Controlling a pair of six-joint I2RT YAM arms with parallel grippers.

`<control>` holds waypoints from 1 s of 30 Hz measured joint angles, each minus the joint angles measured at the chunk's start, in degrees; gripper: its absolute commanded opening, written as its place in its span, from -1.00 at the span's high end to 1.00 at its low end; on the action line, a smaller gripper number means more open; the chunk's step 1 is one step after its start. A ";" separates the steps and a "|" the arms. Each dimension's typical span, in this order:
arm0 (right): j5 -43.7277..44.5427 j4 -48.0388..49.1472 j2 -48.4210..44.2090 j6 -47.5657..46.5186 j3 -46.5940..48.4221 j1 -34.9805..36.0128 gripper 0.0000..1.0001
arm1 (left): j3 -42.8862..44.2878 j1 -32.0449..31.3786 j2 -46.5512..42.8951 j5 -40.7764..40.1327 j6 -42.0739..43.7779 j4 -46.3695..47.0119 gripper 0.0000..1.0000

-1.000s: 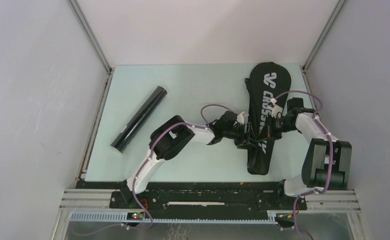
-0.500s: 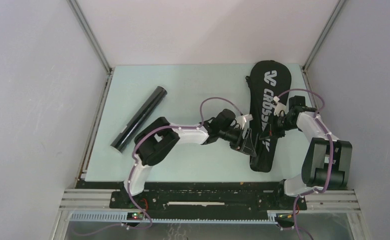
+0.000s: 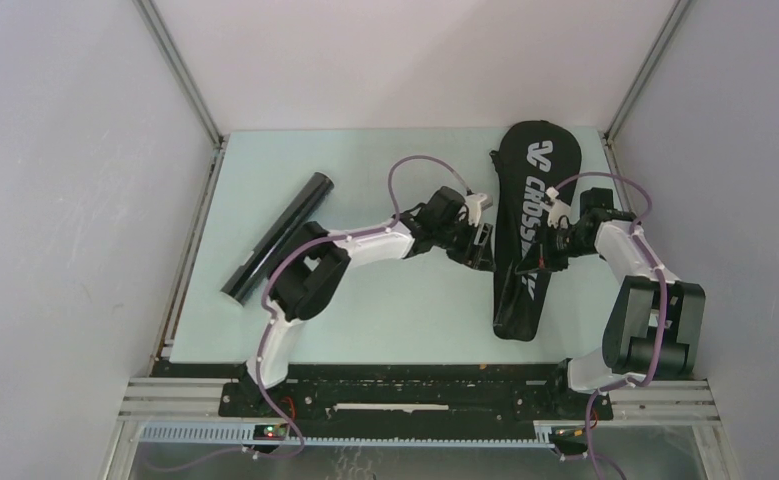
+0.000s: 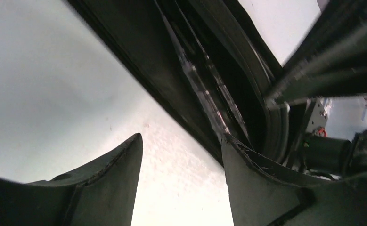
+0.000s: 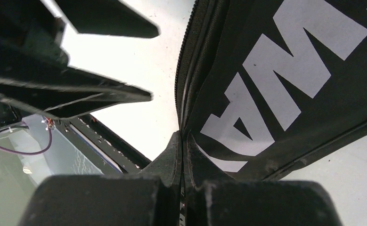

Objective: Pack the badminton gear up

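The black racket-shaped bag [image 3: 527, 215] with white lettering lies at the right of the table, its narrow end toward me. My right gripper [image 3: 548, 256] is shut on the bag's zipper edge; in the right wrist view the jaws [image 5: 182, 137] pinch that seam beside the lettering [image 5: 271, 75]. My left gripper [image 3: 478, 245] stands open just left of the bag, nothing between its fingers. In the left wrist view the gripper [image 4: 181, 143] hovers over bare table, the bag's dark edge [image 4: 181, 70] running past its right fingertip. The long black tube [image 3: 279, 236] lies apart at the left.
The table [image 3: 385, 310] is pale green, fenced by metal posts and grey walls at the left, back and right. The right arm's wrist [image 4: 332, 153] shows close behind the bag in the left wrist view. Both arm bases sit at the near edge.
My left gripper has pulled away from the bag's narrow part and moved toward the far side along its left edge. The bag's narrow end shifted slightly. The right gripper keeps its hold.
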 measured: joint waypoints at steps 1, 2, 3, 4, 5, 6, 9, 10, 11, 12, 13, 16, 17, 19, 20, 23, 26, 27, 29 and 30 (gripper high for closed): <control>-0.46 -0.39 0.00 -0.66 0.28 -0.09 1.00 | 1.81 0.00 1.44 -0.46 0.20 -0.42 -0.33; -0.87 -0.76 0.00 -1.36 0.48 -0.17 1.00 | 3.58 -0.07 2.86 -0.66 0.26 -0.72 -0.33; -1.18 -1.22 0.00 -2.29 0.66 -0.26 1.00 | 5.01 -0.17 4.09 -0.83 0.24 -0.83 -0.33; -1.38 -1.66 0.00 -3.15 0.79 -0.35 1.00 | 6.34 -0.20 5.29 -0.92 0.24 -0.98 -0.33; -1.49 -2.19 0.00 -4.09 0.90 -0.44 1.00 | 7.37 -0.26 6.32 -1.07 0.22 -1.09 -0.33; -1.73 -2.82 0.00 -5.07 1.01 -0.57 1.00 | 8.57 -0.28 7.48 -1.29 0.17 -1.25 -0.33; -2.25 -5.07 0.02 -8.46 1.18 -0.94 1.00 | 10.97 -0.37 10.29 -2.16 0.04 -1.53 -0.33; -2.29 -5.86 0.02 -9.44 1.20 -1.05 1.00 | 11.63 -0.39 11.08 -2.49 0.02 -1.68 -0.33; -2.34 -6.82 0.07 -10.91 1.20 -1.18 1.00 | 12.20 -0.39 11.72 -2.78 0.02 -1.84 -0.32; -2.43 -7.65 0.13 -11.96 1.27 -1.31 1.00 | 12.94 -0.39 12.39 -2.99 -0.31 -1.86 -0.32; -2.45 -8.63 0.26 -13.31 1.40 -1.42 1.00 | 13.99 -0.39 12.92 -3.39 -0.31 -1.97 -0.32; -2.43 -11.10 0.66 -16.98 1.86 -1.79 1.00 | 16.13 -0.39 14.12 -4.35 -0.42 -1.84 -0.32; -2.36 -12.09 0.76 -18.53 2.08 -1.95 1.00 | 16.74 -0.37 14.58 -4.44 -0.55 -1.77 -0.32; -2.25 -13.42 0.94 -20.74 2.38 -2.23 1.00 | 18.43 -0.28 16.00 -4.90 -1.25 -1.36 -0.33; -2.21 -14.16 1.09 -21.81 2.56 -2.38 1.00 | 18.88 -0.20 16.52 -4.90 -1.46 -0.83 -0.34; -2.19 -16.72 1.81 -25.42 3.61 -3.08 1.00 | 21.79 0.17 18.60 -5.14 -2.80 -0.04 -0.34; -2.27 -19.56 2.58 -28.68 5.14 -4.17 1.00 | 25.46 0.68 21.38 -5.22 -3.85 1.27 -0.31; -2.29 -20.28 2.75 -29.51 5.55 -4.48 1.00 | 26.27 0.83 22.01 -5.22 -4.11 1.62 -0.30; -2.38 -21.51 3.13 -31.04 6.16 -5.01 1.00 | 28.37 1.14 23.52 -5.25 -4.79 1.97 -0.25; -2.40 -21.90 3.26 -31.56 6.29 -5.18 1.00 | 29.49 1.25 24.28 -5.25 -5.25 2.03 -0.22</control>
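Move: The racket bag's open left edge lies about 9 cm ahead of the left hand, 5 cm to its right and some 7 cm below. The black racket handle inside the bag is roughly 13 cm back, 6 cm right and 6 cm down from that hand. The right hand already has the flap's zip edge; from it the bag's near end is some 20 cm straight back and 8 cm lower, the racket handle about 9 cm back and 3 cm left. The flap's zip edge stays pinched in the shut right fingers and is drawn back towards the base by about 4 cm and a little right, the wrist turning counter-clockwise nearly 20 degrees. The left hand reaches forward and right, sinking some 4 cm early on, in to the bag's open left edge, its fingers staying apart with one on each side of the lower edge. ##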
